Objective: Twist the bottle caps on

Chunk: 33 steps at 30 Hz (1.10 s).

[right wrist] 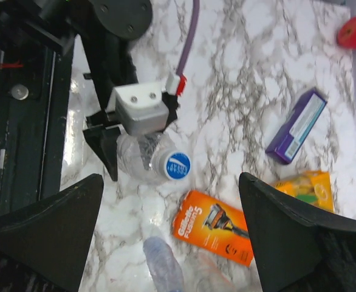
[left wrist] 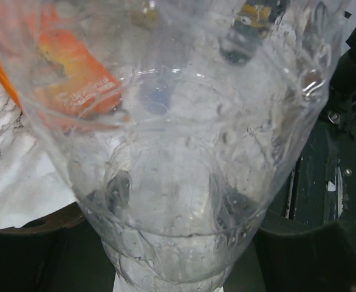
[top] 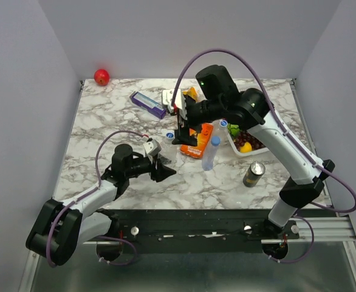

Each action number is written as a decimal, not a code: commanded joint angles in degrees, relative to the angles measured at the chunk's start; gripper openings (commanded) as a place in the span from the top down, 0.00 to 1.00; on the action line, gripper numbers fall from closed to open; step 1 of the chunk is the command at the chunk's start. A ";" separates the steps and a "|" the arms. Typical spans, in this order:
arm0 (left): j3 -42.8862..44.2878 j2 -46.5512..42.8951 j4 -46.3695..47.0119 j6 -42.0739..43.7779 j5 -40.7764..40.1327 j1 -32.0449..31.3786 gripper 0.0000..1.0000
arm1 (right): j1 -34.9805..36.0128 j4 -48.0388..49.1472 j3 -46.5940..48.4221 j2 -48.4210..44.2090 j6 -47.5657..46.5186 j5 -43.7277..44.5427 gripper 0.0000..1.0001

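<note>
My left gripper (top: 160, 165) is shut on the body of a clear bottle (top: 166, 150), which fills the left wrist view (left wrist: 178, 182). This bottle (right wrist: 138, 159) carries a blue cap (right wrist: 178, 165) on its neck. My right gripper (top: 181, 131) hangs open above it, its fingers (right wrist: 44, 234) spread wide to either side and apart from the cap. A second clear bottle (top: 210, 154) with a blue cap (top: 215, 141) on top stands to the right; it is blurred in the right wrist view (right wrist: 163, 267). Another blue cap (top: 223, 123) shows by the tray.
An orange razor pack (top: 197, 141) lies between the two bottles. A white tray (top: 236, 148) of fruit sits at the right, a dark can (top: 254, 174) in front of it. A purple box (top: 146, 103) and a red ball (top: 101, 76) lie at the back.
</note>
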 commanded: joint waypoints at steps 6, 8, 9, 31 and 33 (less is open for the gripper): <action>4.32 -0.12 -4.38 4.36 3.53 -1.21 1.00 | 2.27 2.72 -8.82 0.18 -11.32 -10.97 0.00; 4.32 -0.91 -4.81 4.54 3.97 -1.21 1.00 | 2.36 2.89 -10.14 0.18 -12.38 -10.18 0.00; 4.32 -1.00 -5.08 4.45 3.97 -1.30 1.00 | 2.45 3.33 -10.41 0.27 -12.64 -9.83 0.00; 2.39 0.84 3.97 -8.37 0.36 3.26 1.00 | 2.45 -1.32 -17.62 -2.90 -11.59 0.36 0.01; 2.48 1.98 5.90 -9.96 0.36 4.40 1.00 | 2.37 -3.34 -19.01 -3.42 -11.15 1.33 0.00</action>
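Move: The cap on the bottle in the left hand lies about 12 cm below the open right hand, some 2 cm to its left and 1 cm farther out. From the left hand, the cap sits about 12 cm above and 4 cm farther out. On the table, the razor pack is roughly 15 cm ahead of the right hand and 8 cm to its right; the upright bottle is about 5 cm ahead and 12 cm right. Downward goes the right hand, about 9 cm onto the held bottle's cap, first swinging back and left by 2 to 3 cm, then easing forward again. It turns some 10 degrees counter-clockwise and tips its fingers steeper, keeping them wide open to straddle the cap. The left hand keeps its grip on the bottle body and lifts it about 1.5 cm. ##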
